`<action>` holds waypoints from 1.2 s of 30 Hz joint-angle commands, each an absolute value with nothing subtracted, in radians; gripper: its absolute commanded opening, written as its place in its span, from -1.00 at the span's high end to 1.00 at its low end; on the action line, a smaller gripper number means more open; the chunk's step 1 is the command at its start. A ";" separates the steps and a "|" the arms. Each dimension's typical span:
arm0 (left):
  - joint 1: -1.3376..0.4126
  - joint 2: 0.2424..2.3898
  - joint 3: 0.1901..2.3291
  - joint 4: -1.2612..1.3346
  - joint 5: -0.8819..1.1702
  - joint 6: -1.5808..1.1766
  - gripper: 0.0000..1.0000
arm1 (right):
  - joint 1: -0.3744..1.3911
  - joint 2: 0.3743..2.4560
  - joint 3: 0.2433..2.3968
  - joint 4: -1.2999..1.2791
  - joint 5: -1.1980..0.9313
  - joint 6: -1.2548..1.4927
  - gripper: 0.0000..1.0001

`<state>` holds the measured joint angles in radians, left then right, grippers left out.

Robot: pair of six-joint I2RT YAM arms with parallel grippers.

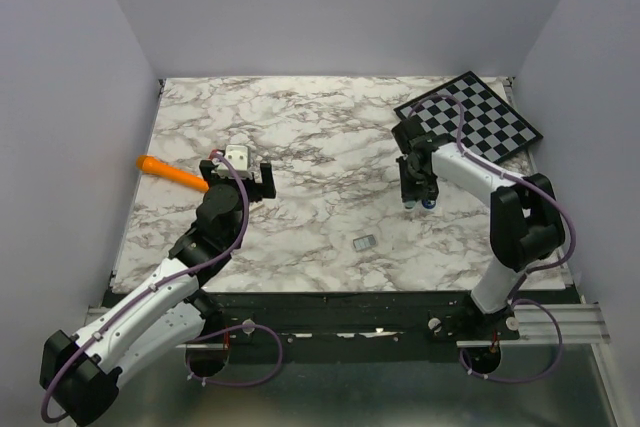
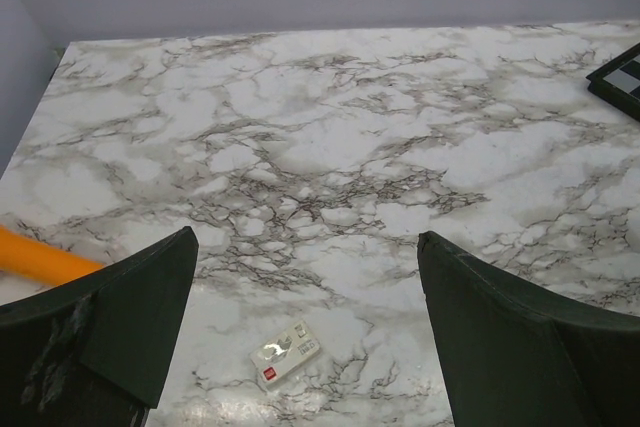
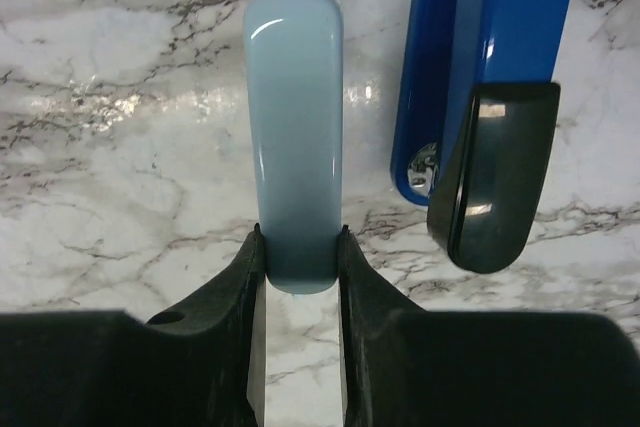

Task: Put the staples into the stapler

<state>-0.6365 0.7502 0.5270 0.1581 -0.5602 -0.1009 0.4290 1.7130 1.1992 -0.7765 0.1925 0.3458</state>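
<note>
My right gripper (image 3: 298, 237) is shut on the light blue top of the stapler (image 3: 295, 117), pinching its near end between both fingers. A separate dark blue stapler with a black end lies to the right, with a bit of silvery metal showing. From above, the right gripper (image 1: 418, 192) holds the stapler (image 1: 420, 204) over the table's right half. One grey block of staples (image 1: 363, 243) lies near the front edge. A whitish block of staples with a red mark (image 2: 285, 354) lies just ahead of my open, empty left gripper (image 2: 306, 235), seen from above at left gripper (image 1: 243, 175).
An orange pen-like stick (image 1: 172, 172) lies left of the left gripper, its end also showing as the orange stick (image 2: 40, 257). A black-and-white checkerboard (image 1: 470, 122) sits at the back right corner. Walls close the table on three sides.
</note>
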 commanded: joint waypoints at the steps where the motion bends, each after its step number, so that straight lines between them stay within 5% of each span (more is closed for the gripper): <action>1: -0.626 0.753 0.540 0.179 -0.557 -0.098 -0.98 | 0.396 1.770 1.259 -0.755 0.215 0.298 0.47; 9: -0.569 0.773 0.555 0.164 -0.509 -0.153 -0.98 | 0.365 1.723 1.290 -0.738 0.184 0.284 -0.13; 14: -0.489 0.779 0.572 0.118 -0.509 -0.190 -0.98 | 0.333 1.600 1.284 -0.730 0.190 0.288 -0.29; 25: -0.419 0.666 0.742 -0.221 -0.663 -0.284 -0.98 | 0.192 0.953 1.184 -0.742 0.396 0.305 -0.89; 36: -0.420 0.302 0.710 -0.255 -0.766 -0.043 -0.97 | 0.192 0.476 1.002 -0.744 0.503 0.249 -1.00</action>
<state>-0.4248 0.4290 0.7429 -0.2379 -0.6994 -0.1596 0.1925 0.5869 1.0698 -0.7296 0.4347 0.2855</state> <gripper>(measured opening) 0.989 0.998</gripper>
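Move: The right hand has the near end of the light-blue stapler pinched low over the table, its middle some 3 cm ahead and about 1 cm below. The blue stapler's middle lies about 5 cm ahead and 4 cm to the right; the small staple box roughly 11 cm back and 10 cm left. From the left hand, the light-blue stapler is about 32 cm to the right, 4 cm ahead and 20 cm below. Forward first, 2 or 3 cm close to the table, the right hand opens its fingers and lets go of the light-blue stapler, then climbs fast by some 27 cm while swinging right and back, away from both staplers, tilting up about 60 degrees until the fingers point ahead, wide open. The empty left hand sweeps left, then also up and back, turning counter-clockwise. ##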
